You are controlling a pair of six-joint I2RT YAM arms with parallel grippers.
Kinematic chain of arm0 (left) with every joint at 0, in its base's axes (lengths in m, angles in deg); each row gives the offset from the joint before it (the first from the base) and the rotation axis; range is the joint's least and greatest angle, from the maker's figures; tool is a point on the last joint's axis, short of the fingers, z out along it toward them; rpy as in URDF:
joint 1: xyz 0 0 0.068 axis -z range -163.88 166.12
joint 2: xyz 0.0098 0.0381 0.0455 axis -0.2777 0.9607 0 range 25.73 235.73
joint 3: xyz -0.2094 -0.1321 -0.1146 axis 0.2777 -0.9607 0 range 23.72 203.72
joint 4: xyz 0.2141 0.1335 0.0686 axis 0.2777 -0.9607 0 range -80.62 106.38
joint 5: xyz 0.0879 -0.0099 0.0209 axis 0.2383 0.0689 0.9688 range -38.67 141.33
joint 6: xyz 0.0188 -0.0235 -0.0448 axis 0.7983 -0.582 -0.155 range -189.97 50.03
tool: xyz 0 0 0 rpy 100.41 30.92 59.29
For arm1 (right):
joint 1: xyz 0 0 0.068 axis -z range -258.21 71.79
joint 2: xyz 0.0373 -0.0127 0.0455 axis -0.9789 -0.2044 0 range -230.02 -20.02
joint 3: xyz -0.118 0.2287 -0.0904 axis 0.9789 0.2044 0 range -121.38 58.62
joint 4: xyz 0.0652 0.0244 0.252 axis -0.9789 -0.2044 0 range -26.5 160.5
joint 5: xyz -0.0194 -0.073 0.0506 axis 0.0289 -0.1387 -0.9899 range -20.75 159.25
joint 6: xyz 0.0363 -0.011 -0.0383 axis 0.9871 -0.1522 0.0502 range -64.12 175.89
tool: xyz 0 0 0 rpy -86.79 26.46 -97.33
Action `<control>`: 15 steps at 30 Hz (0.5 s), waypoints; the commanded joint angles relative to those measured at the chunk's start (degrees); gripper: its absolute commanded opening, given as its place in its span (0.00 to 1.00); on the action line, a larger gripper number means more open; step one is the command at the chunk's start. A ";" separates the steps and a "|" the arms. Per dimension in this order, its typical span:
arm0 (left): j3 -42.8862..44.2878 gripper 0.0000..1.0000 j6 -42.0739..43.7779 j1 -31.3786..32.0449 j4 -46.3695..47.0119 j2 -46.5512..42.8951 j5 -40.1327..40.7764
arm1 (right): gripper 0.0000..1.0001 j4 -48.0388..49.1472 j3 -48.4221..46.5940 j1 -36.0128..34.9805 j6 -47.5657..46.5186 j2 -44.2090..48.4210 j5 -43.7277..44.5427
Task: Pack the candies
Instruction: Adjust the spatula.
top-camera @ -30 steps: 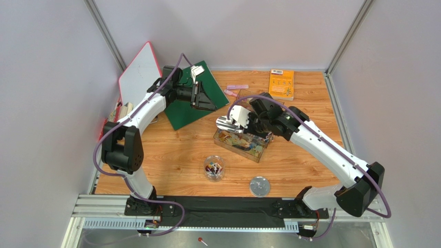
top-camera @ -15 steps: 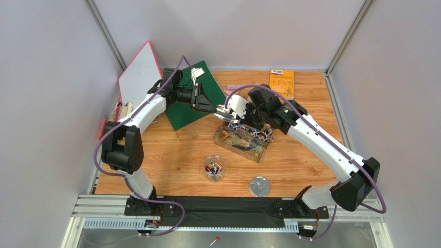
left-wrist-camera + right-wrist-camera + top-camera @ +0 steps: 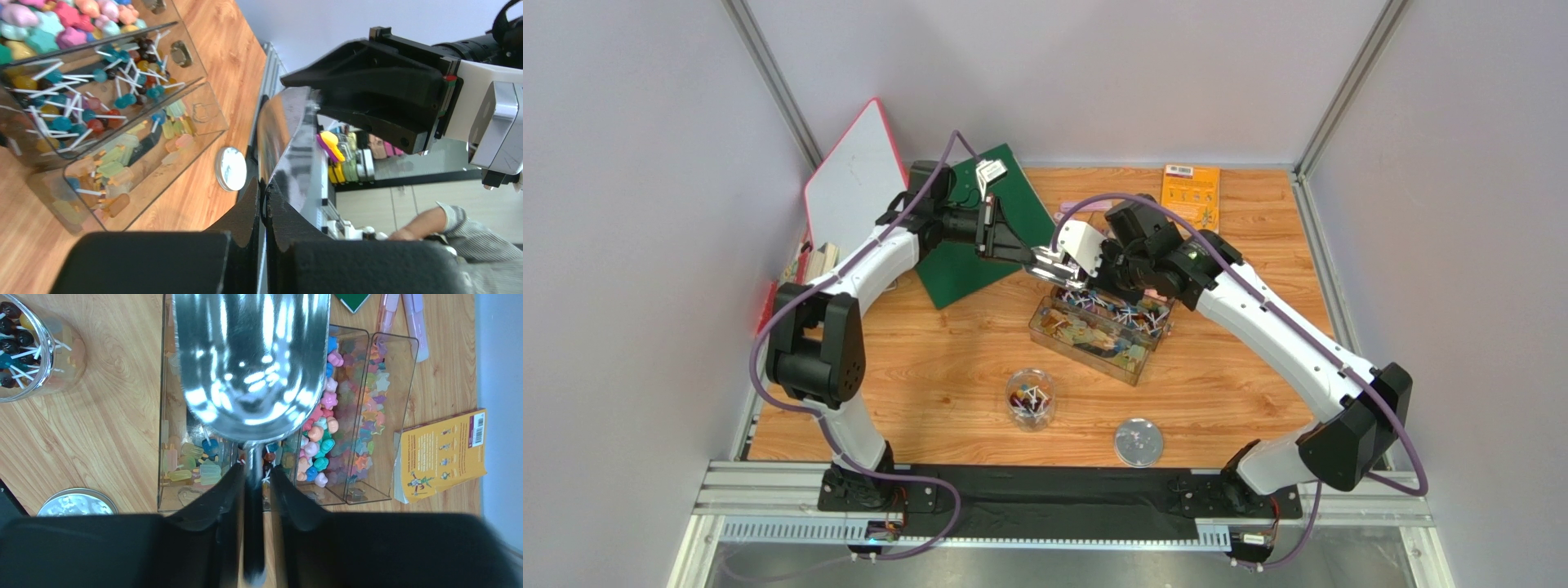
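Note:
A shiny metal scoop (image 3: 251, 361) hangs empty over the clear compartmented box (image 3: 1100, 325). My right gripper (image 3: 253, 471) is opening around its thin handle. My left gripper (image 3: 264, 190) is shut on the thin front rim of the scoop (image 3: 294, 153), so both grippers meet at the scoop (image 3: 1057, 261) above the box's far left corner. The candies (image 3: 316, 435) fill the box's compartments: pink, teal and blue sweets, lollipops with white sticks (image 3: 61, 92), and pale ice-lolly shapes. More dark lollipops sit in a small glass jar (image 3: 1031, 398).
The jar's round metal lid (image 3: 1138, 441) lies on the table near the front. An orange booklet (image 3: 1190, 199) and pale pink strips (image 3: 1085, 206) lie at the back. A green board (image 3: 952, 272) lies and a red-edged white board (image 3: 852, 178) stands at the left.
The right arm carried the scoop up and toward the far left, to the left gripper. The left gripper, open before, has shut on the scoop's rim.

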 commanded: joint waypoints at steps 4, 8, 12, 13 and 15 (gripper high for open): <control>0.26 0.00 -0.37 0.55 2.72 1.72 -11.41 | 0.54 8.04 6.49 6.56 4.25 9.31 -12.45; 1.40 0.00 -0.11 0.64 2.46 2.78 -12.47 | 0.54 16.56 16.51 13.87 7.14 18.36 -28.27; 2.11 0.00 -0.11 0.64 2.37 2.96 -12.64 | 0.51 18.86 19.96 16.60 9.09 19.88 -33.20; 2.11 0.00 -0.11 0.64 2.29 2.96 -12.64 | 0.50 19.91 20.13 17.04 9.44 20.22 -35.38; 1.76 0.00 -0.11 0.64 2.28 2.87 -12.64 | 0.50 21.49 20.57 17.05 10.40 20.58 -36.55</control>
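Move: The spatula hangs between the hands: its middle is about 4 cm left and 2 cm ahead of the right hand, which grips its handle, and roughly 8 cm right and 3 cm back from the left, which pinches the scoop's lip. From the right hand, the candy box centre is some 8 cm ahead, 3 cm right and 19 cm below; the jar stands about 10 cm back, 12 cm left, 17 cm below. Right fingers open off the spatula's handle, retreat about 4 cm back-right, rolling some 25 degrees; left still pinches. ##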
